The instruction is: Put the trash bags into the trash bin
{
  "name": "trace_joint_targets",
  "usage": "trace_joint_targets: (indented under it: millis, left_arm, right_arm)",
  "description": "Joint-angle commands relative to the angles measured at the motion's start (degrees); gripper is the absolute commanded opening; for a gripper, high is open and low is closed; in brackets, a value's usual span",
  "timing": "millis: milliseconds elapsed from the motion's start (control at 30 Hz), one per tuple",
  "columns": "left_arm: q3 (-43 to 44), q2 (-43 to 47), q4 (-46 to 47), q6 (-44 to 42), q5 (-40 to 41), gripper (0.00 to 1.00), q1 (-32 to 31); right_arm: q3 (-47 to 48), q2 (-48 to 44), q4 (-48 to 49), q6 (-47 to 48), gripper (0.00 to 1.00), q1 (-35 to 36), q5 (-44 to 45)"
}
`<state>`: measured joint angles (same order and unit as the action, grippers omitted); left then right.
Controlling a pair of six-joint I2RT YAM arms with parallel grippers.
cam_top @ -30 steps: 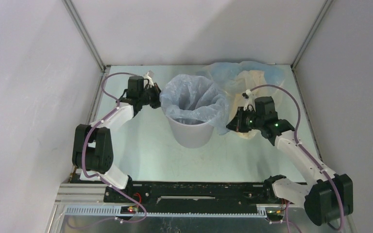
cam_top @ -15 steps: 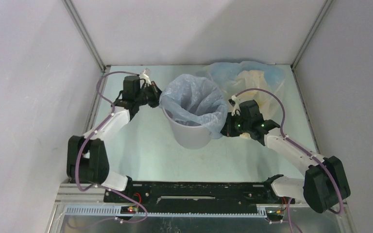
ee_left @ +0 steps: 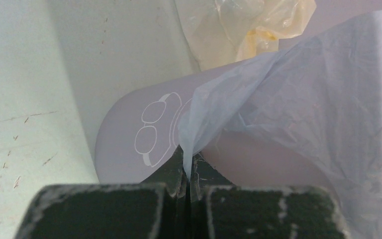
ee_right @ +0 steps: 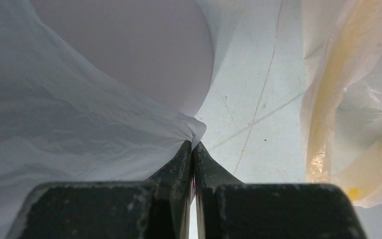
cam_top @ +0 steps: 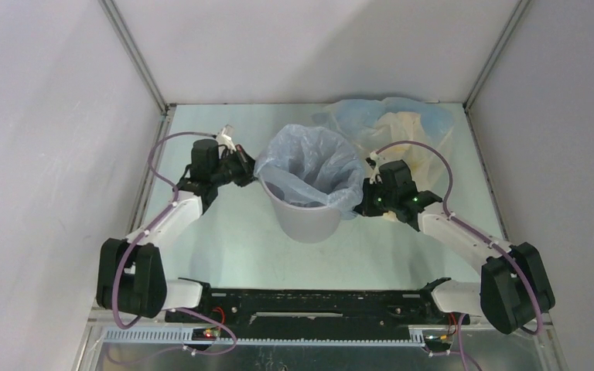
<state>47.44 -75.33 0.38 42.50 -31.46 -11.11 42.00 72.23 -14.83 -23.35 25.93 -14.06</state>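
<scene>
The light grey trash bin (cam_top: 308, 220) stands mid-table with a pale blue-grey trash bag (cam_top: 309, 158) lining it, its rim draped over the bin's edge. My left gripper (cam_top: 249, 175) is shut on the bag's left edge (ee_left: 191, 134) beside the bin wall (ee_left: 124, 149), which bears a white outline drawing. My right gripper (cam_top: 361, 202) is shut on the bag's right edge (ee_right: 191, 130), pulled down outside the bin (ee_right: 144, 55). Pale blue and cream-yellow bags (cam_top: 402, 124) lie crumpled at the back right.
The cream-yellow bag (ee_right: 358, 109) lies just right of my right gripper and shows beyond the bin in the left wrist view (ee_left: 248, 25). White enclosure walls and metal posts (cam_top: 135, 62) ring the table. The arm base rail (cam_top: 309, 305) runs along the near edge.
The right gripper has pulled the bag's edge lower along the bin's outside, in closer to the bin; the left one has risen slightly.
</scene>
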Motion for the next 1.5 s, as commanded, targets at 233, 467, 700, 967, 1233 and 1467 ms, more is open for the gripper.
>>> trace_joint_targets:
  millis: [233, 467, 700, 967, 1233, 1467]
  left_arm:
    - [-4.7, -6.0, 12.7, 2.9, 0.1, 0.0, -0.3]
    - [-3.9, -10.2, 14.4, 2.5, 0.2, 0.0, -0.3]
    - [-3.9, -8.9, 14.3, 2.4, 0.1, 0.0, -0.2]
    - [-4.9, -5.1, 13.4, 2.5, -0.3, 0.0, -0.2]
    - [-4.6, -9.4, 13.4, 0.6, 1.0, 0.0, -0.1]
    - [-3.2, -14.9, 12.1, -1.3, 2.9, 0.0, -0.1]
  right_arm:
    - [-2.0, -7.0, 1.8, 1.2, 0.25, 0.8, 4.2]
    - [-5.3, -13.8, 3.3, 1.0, 0.36, 1.2, 3.0]
    - [-5.9, -8.1, 4.6, 1.1, 0.4, 1.9, 1.5]
    - [-5.8, -3.9, 4.9, 0.9, 0.38, 0.1, 6.6]
    - [-6.1, -9.4, 4.3, 1.7, 0.36, 0.3, 6.0]
    - [-7.2, -14.3, 3.9, 2.2, 0.36, 0.7, 6.5]
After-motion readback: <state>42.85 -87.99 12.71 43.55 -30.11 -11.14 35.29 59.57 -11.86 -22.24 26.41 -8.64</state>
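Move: On either side of the bin, both hands have hold of the blue bag's edge. The bin's middle lies about 15 cm to the left hand's right, some 3 cm back and 6 cm lower. From the right hand it is roughly 14 cm to the left, 3 cm ahead and 3 cm higher. The yellowish second bag lies on the table some 20 cm ahead of the right hand, 11 cm to its right and 7 cm below it. Pulling the blue bag's edge down the bin's left side, the still-shut left hand sinks about 6 cm, eases up a couple and sinks again, ending some 7 cm lower. The right hand opens to about a third and lets go of its pinch, bobbing beside the rim: up and slightly back, down about 5 cm, then up again, its left finger staying against the bag while it tips upward. ##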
